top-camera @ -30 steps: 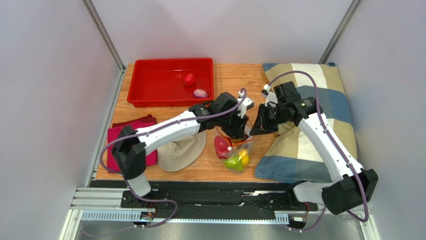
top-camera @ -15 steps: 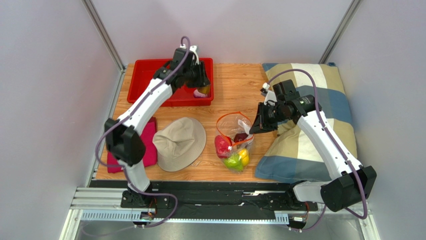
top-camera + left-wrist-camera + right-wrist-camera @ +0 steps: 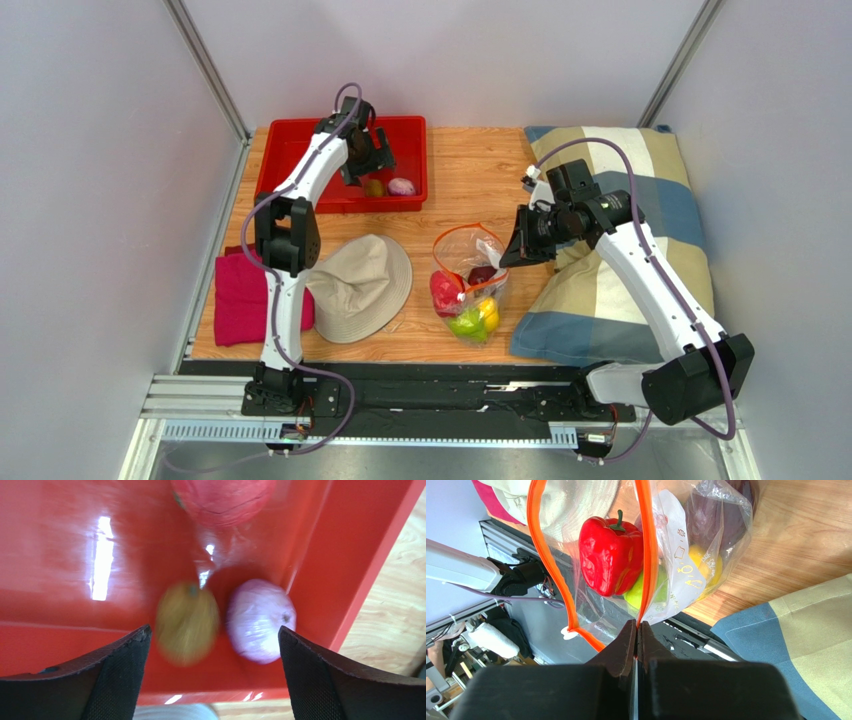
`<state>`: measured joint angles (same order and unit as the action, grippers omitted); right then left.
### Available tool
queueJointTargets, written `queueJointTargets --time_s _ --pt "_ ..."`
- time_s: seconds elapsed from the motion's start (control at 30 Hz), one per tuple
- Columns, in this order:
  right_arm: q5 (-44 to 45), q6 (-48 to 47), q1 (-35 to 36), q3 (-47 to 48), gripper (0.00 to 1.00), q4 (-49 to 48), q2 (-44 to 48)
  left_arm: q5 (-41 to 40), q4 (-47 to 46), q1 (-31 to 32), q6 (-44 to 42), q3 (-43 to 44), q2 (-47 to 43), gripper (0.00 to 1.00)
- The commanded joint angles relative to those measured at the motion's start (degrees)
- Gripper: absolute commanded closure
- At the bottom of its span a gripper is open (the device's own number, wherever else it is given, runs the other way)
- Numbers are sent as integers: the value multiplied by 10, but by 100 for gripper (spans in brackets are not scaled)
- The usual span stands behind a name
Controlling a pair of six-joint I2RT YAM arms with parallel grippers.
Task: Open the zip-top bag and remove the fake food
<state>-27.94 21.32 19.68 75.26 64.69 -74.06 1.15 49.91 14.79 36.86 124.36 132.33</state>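
Note:
The clear zip-top bag [image 3: 468, 280] sits mid-table with its orange mouth held open. My right gripper [image 3: 515, 255] is shut on the orange zipper strip [image 3: 646, 555]. Inside the bag lie a red pepper [image 3: 611, 555], a green piece [image 3: 646, 592], a yellow piece [image 3: 706, 560] and a dark maroon piece [image 3: 721, 515]. My left gripper [image 3: 368, 165] hangs open over the red tray [image 3: 300, 170]. Below it, blurred, is a brownish fruit [image 3: 187, 622], beside a pale purple piece [image 3: 261, 620] and a red piece [image 3: 222, 497]. Nothing is between the left fingers [image 3: 125, 670].
A beige hat [image 3: 360, 285] lies left of the bag, with a magenta cloth [image 3: 240, 295] beyond it at the table's left edge. A large checked pillow [image 3: 630, 230] fills the right side under my right arm. Walls close in on three sides.
My left arm swung from the bag to the red tray with the brownish fruit, then opened; the fruit now lies in the tray. The right gripper has kept its hold.

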Motion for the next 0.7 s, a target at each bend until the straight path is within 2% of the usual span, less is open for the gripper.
queueJointTargets --time_s 0.0,0.03,0.1,0.13,0.2,0.23,0.27,0.33,0.37,0.4,0.47,0.5,0.67 --pt "6 -5 -3 3 100 -5 18 7 41 -5 -53 43 -38 1" --pt "5 -4 -3 6 100 -5 17 30 48 -5 -64 43 -44 1" --pt "2 -1 -3 15 100 -8 14 58 72 -3 -80 32 -80 9" --pt "1 1 -2 19 100 -7 12 82 63 6 -82 -10 -101 18" --pt "-4 4 -2 28 100 -11 6 98 35 30 -102 -69 -187 26" --pt "-5 8 -2 30 100 -10 3 111 10 45 -110 -122 -219 35" --pt "-9 8 -2 31 100 -11 0 119 1 83 -115 -144 -276 39" --pt "-11 13 0 30 100 -11 -2 150 -23 124 -117 -196 -326 51" --pt "-12 15 3 29 100 -13 -1 155 -29 169 -119 -209 -361 54" --pt "-11 18 3 24 100 -16 -2 154 -31 194 -122 -220 -375 57" --pt "-12 25 4 23 100 -20 -2 120 -24 231 -114 -239 -398 68" --pt "-12 27 6 23 100 -20 -3 115 -24 259 -93 -247 -401 70" --pt "12 58 18 27 100 -30 5 95 -18 314 -50 -268 -358 80"
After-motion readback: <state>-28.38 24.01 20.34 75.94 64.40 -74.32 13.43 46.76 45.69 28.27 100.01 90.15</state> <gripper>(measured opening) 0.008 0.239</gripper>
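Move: The zip-top bag is the left hand's goal: it lies about 32 cm back and 21 cm to the right, its middle roughly level. Inside, the red pepper is some 33 cm back and 18 cm right. The just-released kiwi is about 5 cm straight below, with the purple onion some 6 cm to the kiwi's right. From the right hand, the bag's middle is about 4 cm left, 1 cm back and 12 cm down. The right fingers keep their pinch on the bag's orange rim and hold it almost still. The left hand, empty, climbs out of the red tray after a brief pause and swings back some 28 cm, up about 20 and right 17 or so towards the open mouth. It turns clockwise roughly 45 degrees while its wide-open fingers close to about a quarter. ##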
